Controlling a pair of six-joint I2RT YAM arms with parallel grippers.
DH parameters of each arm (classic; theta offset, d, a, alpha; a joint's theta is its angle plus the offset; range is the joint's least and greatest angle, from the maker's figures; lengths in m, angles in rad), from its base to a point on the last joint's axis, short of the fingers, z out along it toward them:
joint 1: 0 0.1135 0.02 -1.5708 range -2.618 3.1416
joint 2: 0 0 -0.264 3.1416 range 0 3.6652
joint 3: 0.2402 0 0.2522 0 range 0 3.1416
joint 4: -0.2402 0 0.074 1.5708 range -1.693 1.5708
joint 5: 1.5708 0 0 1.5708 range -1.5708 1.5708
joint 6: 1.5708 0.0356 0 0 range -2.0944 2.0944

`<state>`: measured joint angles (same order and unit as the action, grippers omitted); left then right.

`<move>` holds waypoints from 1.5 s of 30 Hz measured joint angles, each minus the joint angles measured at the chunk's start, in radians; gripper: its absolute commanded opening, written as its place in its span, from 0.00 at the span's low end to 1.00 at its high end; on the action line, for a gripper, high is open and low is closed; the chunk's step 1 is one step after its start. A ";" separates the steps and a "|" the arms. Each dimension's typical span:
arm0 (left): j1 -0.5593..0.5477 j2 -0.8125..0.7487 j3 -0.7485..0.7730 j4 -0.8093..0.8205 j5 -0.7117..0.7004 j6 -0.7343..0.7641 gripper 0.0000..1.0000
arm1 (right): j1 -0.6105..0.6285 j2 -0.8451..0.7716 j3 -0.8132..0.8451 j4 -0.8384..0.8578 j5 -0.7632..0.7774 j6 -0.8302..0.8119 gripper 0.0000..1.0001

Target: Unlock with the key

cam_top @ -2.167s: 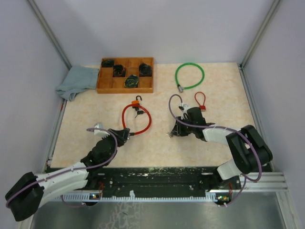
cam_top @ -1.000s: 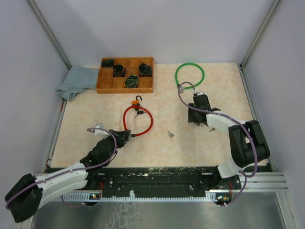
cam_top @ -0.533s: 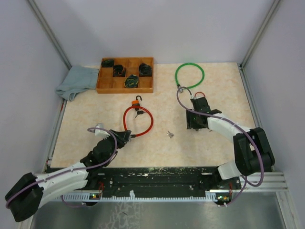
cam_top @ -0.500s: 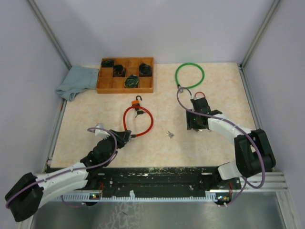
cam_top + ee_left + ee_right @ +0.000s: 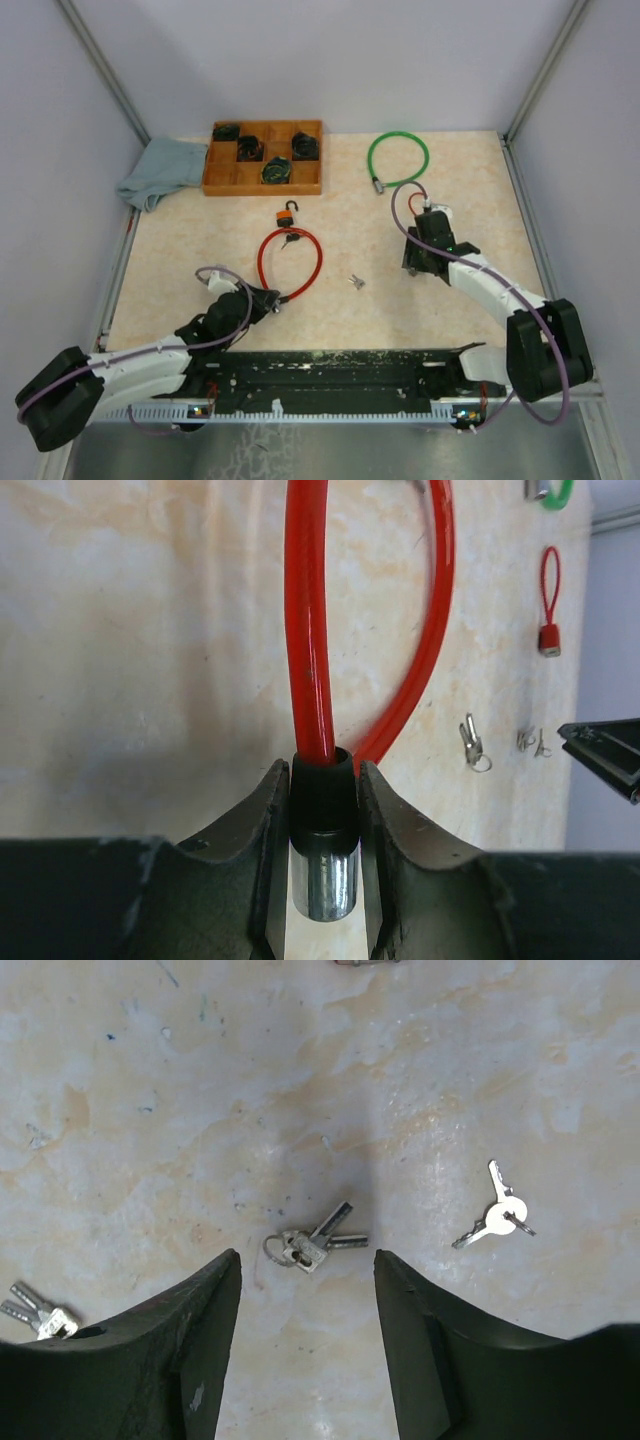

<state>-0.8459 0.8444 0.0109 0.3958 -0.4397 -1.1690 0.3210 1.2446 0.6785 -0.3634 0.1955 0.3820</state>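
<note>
My left gripper (image 5: 322, 776) is shut on the black collar (image 5: 324, 802) of the red cable lock (image 5: 290, 262), and the cable's metal pin (image 5: 328, 885) sticks out between the jaws toward the camera. The lock's orange and black head (image 5: 288, 213) lies at the loop's far end. Over the table at the right, my right gripper (image 5: 306, 1260) hangs open with nothing between its fingers. A key bunch (image 5: 310, 1245) lies just beyond the fingertips. A second key pair (image 5: 497, 1215) lies to the right and a third (image 5: 35, 1310) at the lower left. One key set (image 5: 355, 282) shows on the table in the top view.
A green cable lock (image 5: 397, 158) lies at the back right. A small red cable lock (image 5: 549, 630) lies just behind the right gripper. At the back left stands a wooden compartment tray (image 5: 225, 178) holding dark items, with a grey-blue cloth (image 5: 160, 170) beside it.
The right gripper has moved to the right, closer to the small red lock, and its jaws have opened wider. The left gripper has drawn the cable end slightly nearer.
</note>
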 measured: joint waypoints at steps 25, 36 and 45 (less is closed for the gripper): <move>-0.001 0.093 0.125 -0.201 0.066 -0.042 0.63 | -0.011 0.196 0.004 0.111 0.084 0.087 0.25; -0.001 -0.071 0.191 -0.484 -0.016 0.070 0.81 | -0.011 0.198 0.005 0.118 0.056 0.053 0.01; 0.000 -0.097 0.292 -0.449 0.007 0.291 0.89 | 0.068 0.175 0.008 0.132 0.008 -0.024 0.00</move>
<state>-0.8459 0.7479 0.3027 -0.0528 -0.4324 -0.8776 0.3893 1.4200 0.6861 -0.2310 0.2031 0.3580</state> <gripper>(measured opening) 0.882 0.019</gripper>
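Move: Some 2 cm ahead of the right hand, 1 cm to its right and 4 cm below lie the silver keys; at that same level the other tubular keys lie 11 cm left and 1 cm back, the flat keys 9 cm right and 3 cm ahead, the red cable padlock 12 cm ahead and 4 cm right. The left hand holds the red cable lock by its collar; its table spot is 1 cm back, 1 cm right, 3 cm below, with the black key 14 cm ahead and 4 cm right. Sinking about 4 cm and edging forward, the right hand shuts its half-open fingers on the silver keys, then carries them left some 3 cm, barely rising. The left hand lowers the cable lock 1.5 cm while easing right, opens wide to let go, shifts left, then lifts clear about 6 cm, drifting forward and right and rolling its left side up some 15 degrees. ##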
